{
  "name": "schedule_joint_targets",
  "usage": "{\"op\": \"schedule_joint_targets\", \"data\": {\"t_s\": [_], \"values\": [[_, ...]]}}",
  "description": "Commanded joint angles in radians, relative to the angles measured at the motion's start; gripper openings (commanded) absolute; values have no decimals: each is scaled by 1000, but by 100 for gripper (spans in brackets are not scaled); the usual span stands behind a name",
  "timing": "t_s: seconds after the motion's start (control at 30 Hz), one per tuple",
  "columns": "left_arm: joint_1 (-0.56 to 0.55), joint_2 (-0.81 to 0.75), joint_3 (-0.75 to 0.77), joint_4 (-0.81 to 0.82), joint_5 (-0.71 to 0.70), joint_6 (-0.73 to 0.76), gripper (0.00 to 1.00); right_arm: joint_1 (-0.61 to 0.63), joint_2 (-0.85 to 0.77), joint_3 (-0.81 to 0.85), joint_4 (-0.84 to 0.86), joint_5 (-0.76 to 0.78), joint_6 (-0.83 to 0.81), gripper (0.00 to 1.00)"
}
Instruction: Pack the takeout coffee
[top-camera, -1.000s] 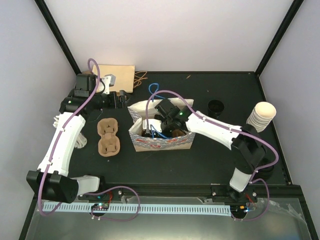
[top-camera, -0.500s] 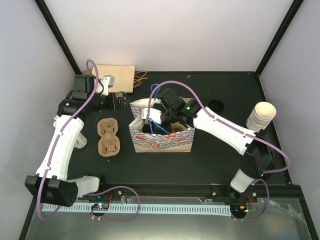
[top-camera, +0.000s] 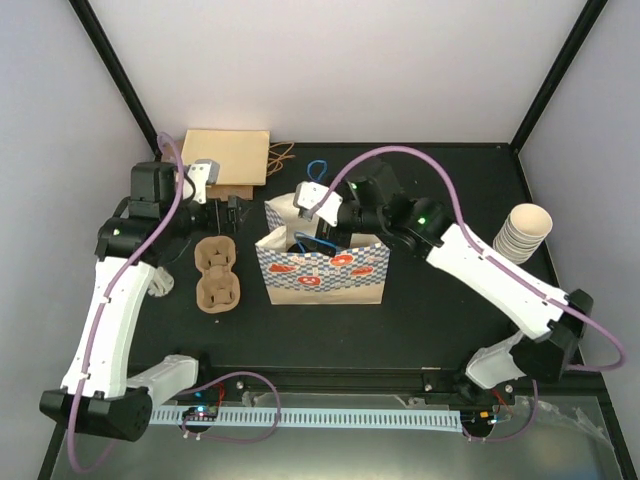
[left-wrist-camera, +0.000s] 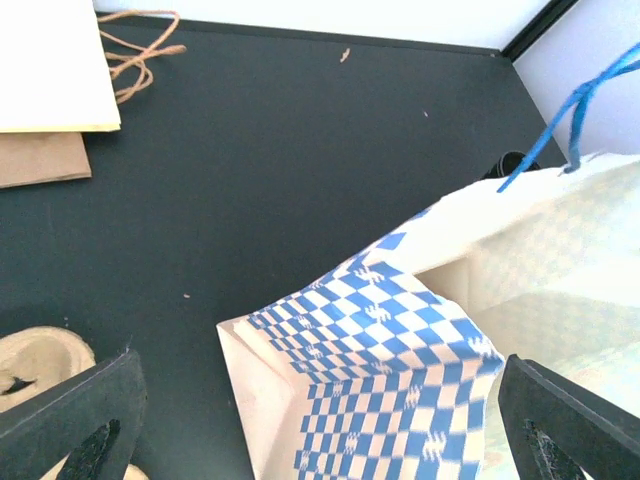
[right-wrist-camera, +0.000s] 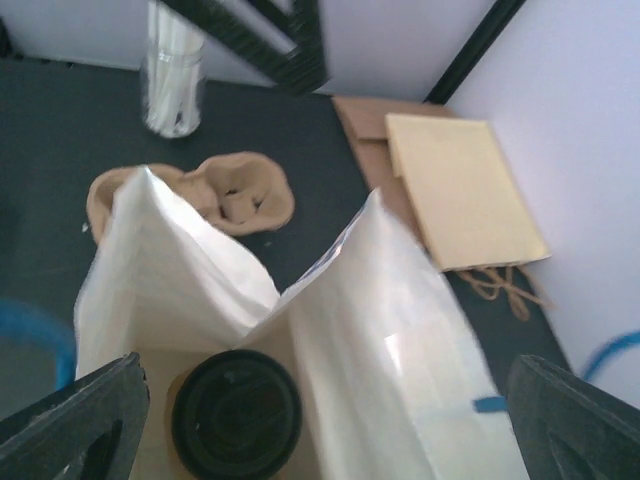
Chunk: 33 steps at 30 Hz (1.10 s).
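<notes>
The takeout coffee (right-wrist-camera: 237, 412) stands inside the blue-checked paper bag (top-camera: 322, 268); in the right wrist view only its round black lid shows, down between the bag's white inner walls. My right gripper (top-camera: 318, 228) hangs open over the bag's mouth, nothing between its fingers (right-wrist-camera: 90, 405). Left of the bag, my left gripper (top-camera: 225, 214) is open and empty too. The left wrist view looks down on the bag's checked corner (left-wrist-camera: 400, 370), which lies between the two spread fingers (left-wrist-camera: 75, 420).
A brown pulp cup carrier (top-camera: 217, 273) lies left of the bag. Flat kraft bags (top-camera: 230, 157) sit at the back left. A stack of cream cups (top-camera: 525, 230) stands at the right edge. A clear jar of white straws (top-camera: 160, 281) stands by the left arm.
My right gripper has lifted up and back out of the bag, and the bag now stands taller. The left gripper has drawn back slightly to the left.
</notes>
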<state>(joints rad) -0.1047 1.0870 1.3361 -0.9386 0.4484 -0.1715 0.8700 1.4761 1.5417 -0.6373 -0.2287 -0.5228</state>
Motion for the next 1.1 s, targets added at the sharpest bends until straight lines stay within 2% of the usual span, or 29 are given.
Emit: {"op": "schedule_joint_targets", "data": {"t_s": [0.0,0.1,0.23,0.33,0.5,0.67,0.8,0.93,1.07], "values": [[7,-63,-15,-37,-69,14,99,0,-94,-33,97,76,63,100],[7,-97,-37,-43,-99,9,99,1,-146,-47,129,143,102,100],[8,-128,-56,-61,-18,14,99,1,-201,-48,113,282,212,100],[6,-154,-88,-61,84,-1,99,1,-239,-50,72,429,372,100],[-8,-244,-138,-39,123,-69,99,0,-328,-83,-42,596,616,100],[-50,-283,-172,-33,126,-103,99,0,-425,-205,21,573,618,100],[-105,-287,-196,-21,125,-136,99,0,-441,-222,27,552,631,100],[-215,-290,-187,-7,56,-194,99,-2,-425,-187,-30,587,667,100],[-356,-249,-162,1,-48,-258,99,-1,-362,-89,-182,632,729,100]]}}
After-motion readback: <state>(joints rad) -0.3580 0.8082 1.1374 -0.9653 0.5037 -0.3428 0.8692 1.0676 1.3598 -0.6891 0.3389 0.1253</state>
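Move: The paper bag's middle lies about 16 cm to the left hand's right, roughly 2 cm ahead and 17 cm below; its near side wall stands just right of the fingers. The empty cup tray is some 7 cm left, 2 cm ahead and 26 cm below. Under the right hand the bag's middle is 2 cm right, 2 cm ahead, 17 cm below; the black lid inside is about 5 cm left, level fore and aft, 14 cm below, and the back handle roughly 9 cm ahead, straight in line, 3 cm below. Back towards the base goes the left hand, about 10 cm and in the second half also to the right, fingers wide open at the bag's left side wall, seeming to draw the bag along. The empty right hand rises above the bag, swings some 15 cm right towards its right-hand back corner while turning about 45 degrees clockwise, then sinks slightly, fingers still open. ##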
